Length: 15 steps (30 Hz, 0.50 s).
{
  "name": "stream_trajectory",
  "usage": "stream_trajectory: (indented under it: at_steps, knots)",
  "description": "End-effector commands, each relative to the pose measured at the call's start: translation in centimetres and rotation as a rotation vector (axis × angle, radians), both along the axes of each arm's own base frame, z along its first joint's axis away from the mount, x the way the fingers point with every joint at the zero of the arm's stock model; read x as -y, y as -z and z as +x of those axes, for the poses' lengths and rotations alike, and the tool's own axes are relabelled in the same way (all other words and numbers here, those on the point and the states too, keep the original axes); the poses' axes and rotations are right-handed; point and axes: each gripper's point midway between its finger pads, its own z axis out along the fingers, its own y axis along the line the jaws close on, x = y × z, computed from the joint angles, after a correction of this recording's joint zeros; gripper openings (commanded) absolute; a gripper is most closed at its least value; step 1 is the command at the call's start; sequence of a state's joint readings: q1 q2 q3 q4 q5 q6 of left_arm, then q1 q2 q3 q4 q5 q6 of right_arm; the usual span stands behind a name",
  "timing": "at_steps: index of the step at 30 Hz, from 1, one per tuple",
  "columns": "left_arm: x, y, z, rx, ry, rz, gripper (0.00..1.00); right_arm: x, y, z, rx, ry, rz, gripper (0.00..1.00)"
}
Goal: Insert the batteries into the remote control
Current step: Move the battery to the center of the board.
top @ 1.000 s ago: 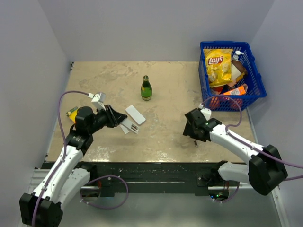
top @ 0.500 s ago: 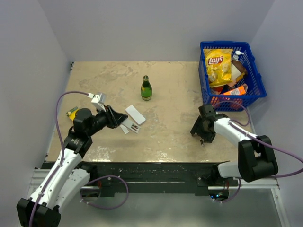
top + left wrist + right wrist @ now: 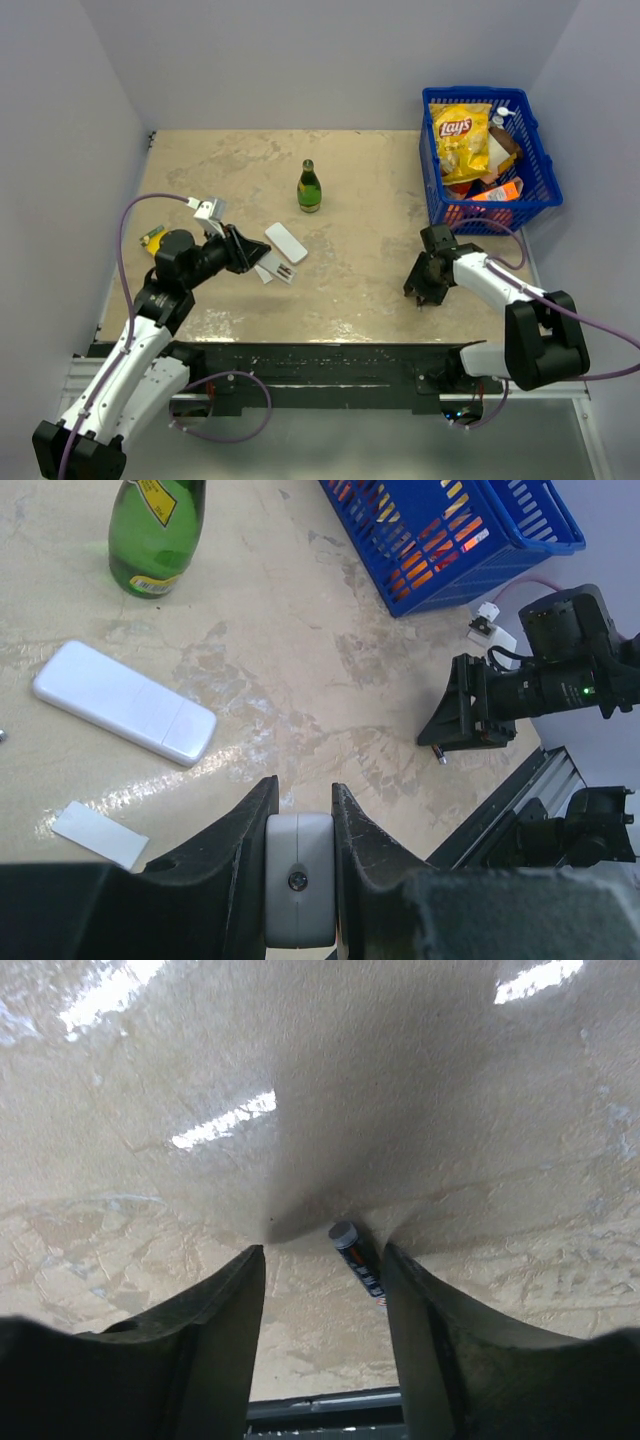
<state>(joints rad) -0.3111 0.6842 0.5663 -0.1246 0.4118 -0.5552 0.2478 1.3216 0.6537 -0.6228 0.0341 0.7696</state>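
My left gripper (image 3: 303, 785) is shut on the near end of the grey-white remote control (image 3: 298, 880), holding it high over the table's left half (image 3: 275, 269). A white bar (image 3: 125, 702) lies flat just beyond it, and a small flat white piece (image 3: 100, 835) lies closer in. One of the batteries (image 3: 357, 1257), a thin dark cylinder, lies on the table between the fingers of my right gripper (image 3: 322, 1255). That gripper is open and pointed down, with the battery close against its right finger. The same battery (image 3: 441, 758) pokes out under the right gripper (image 3: 424, 288).
A green bottle (image 3: 310, 187) stands behind the remote, mid-table. A blue basket (image 3: 545, 175) full of snacks fills the back right corner. A small yellow object (image 3: 152, 238) lies by the left edge. The table's front edge runs just in front of the right gripper.
The right gripper has shifted to the right and settled down over the battery. The left arm and the remote have stayed almost still.
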Motion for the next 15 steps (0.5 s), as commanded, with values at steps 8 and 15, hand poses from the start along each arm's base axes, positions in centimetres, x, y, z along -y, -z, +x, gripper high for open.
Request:
stream_trajectory:
  at_steps: [8,15]
  knots:
    - [-0.1,-3.2,0.0,0.103,-0.006,-0.006,0.0,-0.4,1.0,-2.2,-0.116,-0.08,0.022,0.31]
    - [0.0,-2.9,0.0,0.095,-0.006,-0.018,0.0,-2.4,1.7,-1.7,-0.106,-0.207,0.03,0.05]
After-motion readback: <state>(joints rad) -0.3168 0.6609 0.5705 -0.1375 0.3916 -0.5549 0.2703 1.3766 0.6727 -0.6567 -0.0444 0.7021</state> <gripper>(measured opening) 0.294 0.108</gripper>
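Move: The battery lies on the table almost under the right gripper, between its open fingers and nearer the right one: about 1 cm to the right, 1 cm back and 1 cm below. The table's near edge runs some 10 cm back of that hand; the blue basket's middle is roughly 33 cm ahead and 17 cm to the right, standing higher. From the left gripper, which still holds the remote, the battery is about 37 cm right, 4 cm back and 21 cm below. Close the right gripper on the battery from about half open until both fingertips pinch its sides. While closing, draw the hand back about 1.5 cm, then also carry it left by just over 1 cm, sinking slightly, with the fingertips tilting back some 5 degrees and the hand turning a little counter-clockwise. ##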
